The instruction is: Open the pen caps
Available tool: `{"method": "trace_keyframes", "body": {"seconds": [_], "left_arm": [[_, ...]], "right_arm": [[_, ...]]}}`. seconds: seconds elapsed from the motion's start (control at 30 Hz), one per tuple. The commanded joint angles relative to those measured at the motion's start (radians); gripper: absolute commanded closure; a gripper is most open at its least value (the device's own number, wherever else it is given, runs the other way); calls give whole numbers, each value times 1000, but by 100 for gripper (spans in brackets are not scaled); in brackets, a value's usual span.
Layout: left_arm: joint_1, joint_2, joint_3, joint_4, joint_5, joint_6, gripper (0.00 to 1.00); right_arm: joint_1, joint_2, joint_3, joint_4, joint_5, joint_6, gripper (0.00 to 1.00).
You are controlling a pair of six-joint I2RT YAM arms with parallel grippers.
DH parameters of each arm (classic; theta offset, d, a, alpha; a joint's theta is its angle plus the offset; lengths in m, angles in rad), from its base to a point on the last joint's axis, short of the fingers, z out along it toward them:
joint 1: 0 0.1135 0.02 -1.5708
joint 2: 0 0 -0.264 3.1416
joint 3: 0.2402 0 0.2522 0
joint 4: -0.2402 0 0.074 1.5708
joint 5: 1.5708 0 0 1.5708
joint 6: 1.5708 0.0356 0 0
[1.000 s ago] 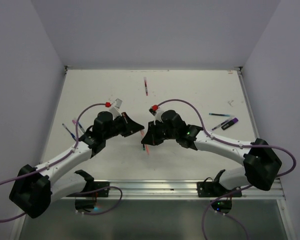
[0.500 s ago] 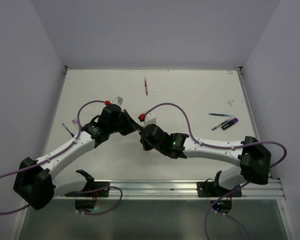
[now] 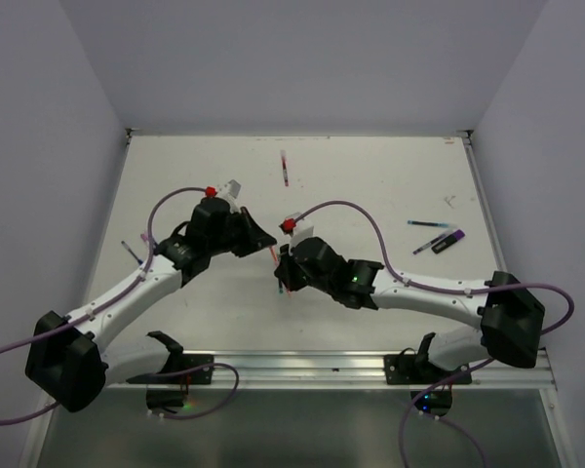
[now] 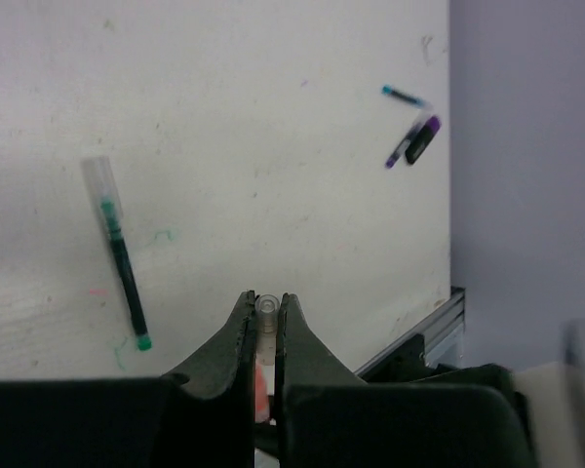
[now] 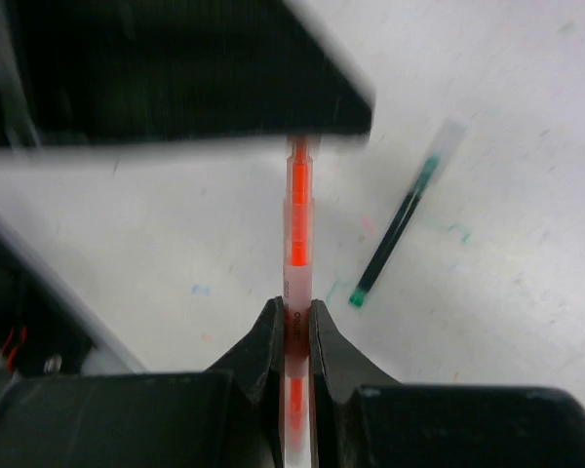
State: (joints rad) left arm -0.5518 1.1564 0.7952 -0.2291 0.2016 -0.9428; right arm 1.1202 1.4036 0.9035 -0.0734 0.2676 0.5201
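Note:
An orange-red pen with a clear barrel is held off the table between both grippers. My right gripper is shut on the middle of its barrel. My left gripper is shut on the pen's other end. A whitish clear tube tip, apparently the pen cap, pokes out between that gripper's fingers. The orange ink shows just behind the tip. The two grippers face each other along the pen, close together.
A green pen with a clear cap lies on the table below the grippers. A purple marker and a blue pen lie at the right. A red pen lies at the back, and more pens lie at the left.
My right gripper's jaws have closed onto the red pen's barrel. Both arms have shifted a little, and the pen now spans the two grippers.

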Motion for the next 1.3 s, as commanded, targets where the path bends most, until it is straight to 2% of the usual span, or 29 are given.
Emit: {"method": "trace_keyframes", "body": {"seconds": [0.0, 0.17, 0.23, 0.3, 0.43, 0.53, 0.6, 0.7, 0.8, 1.0, 1.27], "left_arm": [[78, -95, -5, 344, 27, 50, 100], [144, -116, -54, 502, 174, 9, 100], [147, -115, -70, 505, 177, 10, 100], [147, -104, -45, 437, 150, 39, 100], [147, -48, 9, 126, 46, 168, 100], [147, -31, -5, 32, -33, 222, 100], [147, -15, -7, -1, -85, 263, 100], [147, 37, 5, -50, -154, 301, 100], [147, 120, 33, -88, -197, 367, 100], [128, 314, 102, -150, -304, 409, 100], [99, 414, 168, -231, -389, 443, 100]], "right_arm": [[-16, -17, -113, -16, -331, -35, 100], [-74, -22, -196, 147, -505, 29, 100], [-98, -31, -201, 170, -513, 49, 100], [-108, -46, -180, 115, -467, 44, 100], [-177, -60, -123, -21, -355, 66, 100], [-227, -48, -75, -109, -274, 38, 100], [-240, -20, -28, -225, -158, 5, 100], [-283, 29, 29, -287, -81, -41, 100], [-344, 78, 52, -295, -56, -61, 100], [-447, 191, 104, -298, -70, -83, 100], [-511, 270, 169, -293, -131, -91, 100]]}}
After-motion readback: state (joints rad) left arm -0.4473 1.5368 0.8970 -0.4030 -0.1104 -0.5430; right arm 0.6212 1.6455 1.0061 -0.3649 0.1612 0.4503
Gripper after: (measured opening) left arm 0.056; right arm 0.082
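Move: The red pen is held between both hands, clear cap in the left fingers and barrel in the right. Its middle lies some 6 cm back of the left hand, 2 cm to its right and 3 cm lower; its cap is about 6 cm ahead of the right hand, 2 cm left and 3 cm higher. The green pen lies on the table about 2 cm ahead of the left hand, level with it sideways and 16 cm below; from the right hand it is 8 cm ahead, also level sideways, 13 cm below. The red pen's cap and barrel are pulled sharply apart: the left hand springs up about 10 cm and somewhat forward, the right down and back about 9 cm. Both keep their grips. The left then sinks some 23 cm while swinging left of the green pen, its left side rolling upward; the right sweeps forward and right to the other side, turning some 20 degrees clockwise. ##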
